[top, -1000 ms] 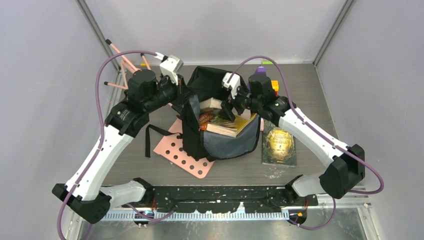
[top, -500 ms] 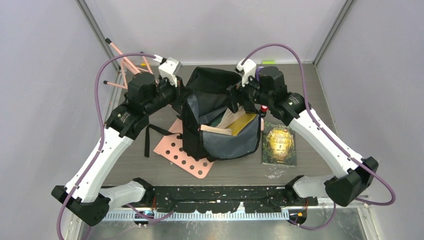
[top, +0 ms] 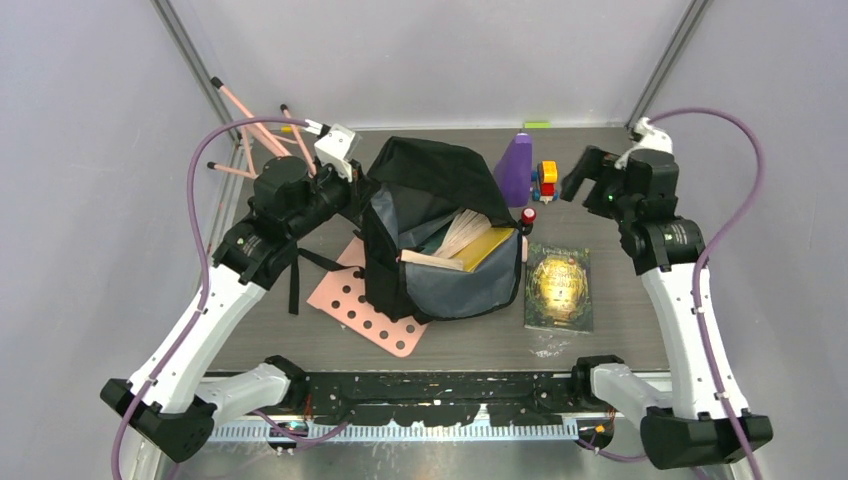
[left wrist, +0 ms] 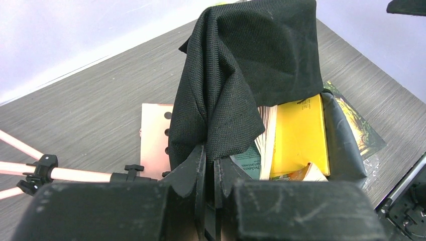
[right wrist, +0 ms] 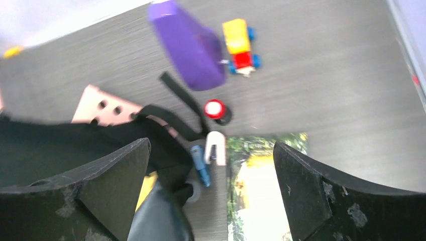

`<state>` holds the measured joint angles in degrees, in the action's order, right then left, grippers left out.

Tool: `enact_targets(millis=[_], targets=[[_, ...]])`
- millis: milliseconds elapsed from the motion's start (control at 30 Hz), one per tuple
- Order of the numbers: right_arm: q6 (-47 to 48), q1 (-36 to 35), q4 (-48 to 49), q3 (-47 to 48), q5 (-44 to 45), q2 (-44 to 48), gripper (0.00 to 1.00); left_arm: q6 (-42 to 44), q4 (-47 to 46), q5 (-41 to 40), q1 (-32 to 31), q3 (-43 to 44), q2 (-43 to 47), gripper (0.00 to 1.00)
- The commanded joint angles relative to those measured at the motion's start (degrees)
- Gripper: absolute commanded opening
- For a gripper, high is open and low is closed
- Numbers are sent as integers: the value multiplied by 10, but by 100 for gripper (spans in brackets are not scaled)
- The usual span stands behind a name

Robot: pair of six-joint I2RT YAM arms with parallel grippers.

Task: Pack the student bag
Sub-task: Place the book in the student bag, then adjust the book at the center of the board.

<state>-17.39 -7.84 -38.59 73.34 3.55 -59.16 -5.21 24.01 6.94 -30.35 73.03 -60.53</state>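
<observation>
The student bag (top: pixel 440 270) stands open at the table's middle, black with a grey lining. A yellow book (top: pixel 487 243) and other books lean inside it. My left gripper (top: pixel 363 193) is shut on the bag's black fabric rim (left wrist: pixel 221 125) at its left side and holds it up. In the left wrist view the yellow book (left wrist: pixel 301 133) shows under the draped flap. My right gripper (top: pixel 574 183) hangs open and empty to the right of the bag, above the table. Its wrist view, with the gripper (right wrist: pixel 211 170) open, looks down on the bag's right edge (right wrist: pixel 75 145).
A green-and-gold book (top: pixel 558 287) lies right of the bag. Behind it are a purple object (top: pixel 515 160), a toy car (top: pixel 545 180) and a red-capped item (top: pixel 527 215). A pink perforated board (top: pixel 365 310) lies under the bag. Pink rods (top: pixel 250 115) lean at the back left.
My right gripper opened a little wider inside the bag and pulled out to the right. The books dropped deeper and the bag's top slumped forward. The left grip has not moved.
</observation>
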Motion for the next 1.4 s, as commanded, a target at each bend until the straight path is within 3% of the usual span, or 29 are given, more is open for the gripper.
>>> enact_targets(millis=[0, 167, 433, 767, 833, 900, 1033, 1133, 1367], targets=[[-93, 129, -52, -78, 56, 0, 99, 18, 0, -19, 5, -18, 7, 0], [-125, 221, -21, -185, 23, -5, 99, 23, -2, -16, 5, -23, 15, 0], [-122, 229, 46, -291, 18, -108, 99, 27, -2, -15, 5, -26, 21, 0], [-130, 231, 104, -328, -94, -203, 96, 31, -4, 19, 5, -27, 29, 1], [-135, 231, 107, -336, -127, -206, 91, 27, -5, 35, 4, -24, 30, 6], [-141, 231, 110, -345, -150, -201, 87, 29, 5, 49, 0, -13, 27, 17], [-146, 230, 114, -358, -148, -181, 80, 35, 41, 52, -12, 15, 27, 50], [-146, 230, 116, -365, -150, -175, 73, 37, 72, 46, -25, 37, 35, 66], [-151, 230, 132, -367, -153, -172, 70, 50, 178, -52, -78, 125, 47, 77]])
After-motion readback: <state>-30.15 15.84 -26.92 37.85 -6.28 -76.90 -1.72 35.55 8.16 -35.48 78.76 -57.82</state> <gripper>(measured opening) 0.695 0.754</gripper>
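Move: The book lies under the right gripper, about 31 cm below, 8 back and 3 to its right. Of the right hand, the red-capped bottle is 9 cm ahead and 4 left, the toy truck 17 straight ahead, both roughly 29 down; the student bag's middle is some 5 ahead and 22 left. The left hand holds the bag's edge, with the bag's middle 6 cm ahead, 13 right, 28 down, and the book about 40 right, 6 back. Swing the right gripper right and sink it about 30 cm, drawing back some 6 cm and tipping its fingers steeply down with a clockwise turn; low down, ease about 4 cm left and close partway, the right finger against the book's right edge and the left one over its cover. Meanwhile keep the left gripper nearly still, then open it, release the bag's edge and draw back about 5 cm. ##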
